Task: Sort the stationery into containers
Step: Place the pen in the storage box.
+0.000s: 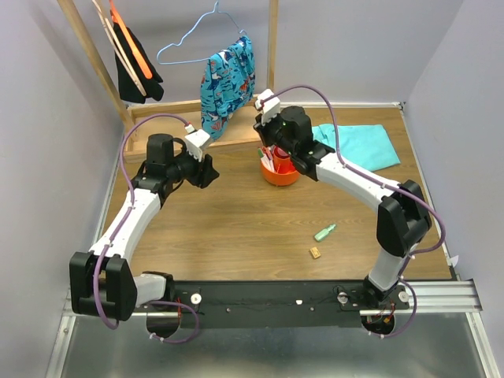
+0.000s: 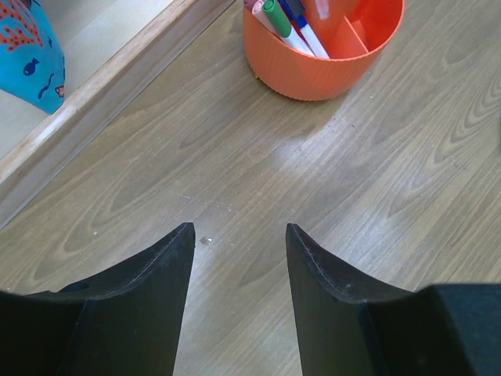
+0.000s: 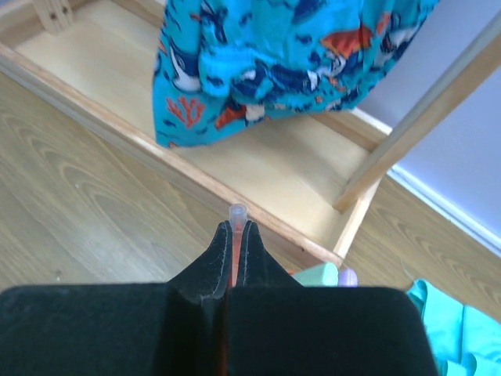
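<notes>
The round orange-red bowl (image 1: 281,175) stands at the table's back middle, and its dividers and several pens (image 2: 291,25) show in the left wrist view (image 2: 313,66). Directly over it, my right gripper (image 1: 273,151) is shut on a thin red pen with a clear cap (image 3: 237,213), which sticks out past the fingertips (image 3: 237,227). Mint and purple cap tops (image 3: 329,274) peek up beneath it. My left gripper (image 2: 239,229) hovers open and empty over bare wood, left of the bowl (image 1: 206,169). A green highlighter (image 1: 324,232) and a tan eraser (image 1: 315,253) lie on the table at front right.
A long wooden rack base (image 3: 258,160) runs along the back, just behind the bowl. A blue patterned garment (image 1: 228,79) hangs over it, with more hangers and a black cloth (image 1: 134,67) to the left. A teal cloth (image 1: 362,146) lies at back right.
</notes>
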`<state>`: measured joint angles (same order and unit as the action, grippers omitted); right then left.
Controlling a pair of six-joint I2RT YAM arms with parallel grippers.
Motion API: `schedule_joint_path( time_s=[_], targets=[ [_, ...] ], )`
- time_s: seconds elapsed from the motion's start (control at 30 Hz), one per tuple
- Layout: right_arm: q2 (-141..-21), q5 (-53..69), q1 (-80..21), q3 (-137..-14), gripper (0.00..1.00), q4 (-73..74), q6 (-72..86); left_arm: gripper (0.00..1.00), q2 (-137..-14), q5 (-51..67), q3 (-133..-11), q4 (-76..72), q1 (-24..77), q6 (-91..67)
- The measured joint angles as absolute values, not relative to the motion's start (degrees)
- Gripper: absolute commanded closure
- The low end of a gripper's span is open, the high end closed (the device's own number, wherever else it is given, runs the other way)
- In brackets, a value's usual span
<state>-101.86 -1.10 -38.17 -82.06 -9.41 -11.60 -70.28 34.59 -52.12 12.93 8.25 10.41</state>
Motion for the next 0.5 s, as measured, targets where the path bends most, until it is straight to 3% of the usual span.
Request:
schedule_joint_path(
  time_s=[0.5],
  targets=[
    [-102.21,-1.43,-37.17,-75.68,0.99,-8.78,-11.62,0.39,-72.84,35.22,-52.21,11.60,8.25,8.88]
  ],
)
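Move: The right hand, already pinching the orange pen near its top so that it hangs down, is above the left part of the storage box; the box's middle lies about 6 cm to its right, 3 cm back and 20 cm below. Around it, the teal towel is some 27 cm right and 6 cm ahead, the rack's wooden tray about 18 cm left and 12 cm ahead, both well below. From the idle left hand the box is roughly 20 cm right, 9 cm ahead and 14 cm lower. The right hand sinks about 6 cm, easing some 2 cm to the right as it goes, so that the pen's hanging lower end is brought down into the left part of the storage box beside the green- and blue-capped markers. The shut fingers keep their pinch near the pen's upper end throughout, and the hand tips only some 5 to 10 degrees, its fingertips turning a little farther down. ##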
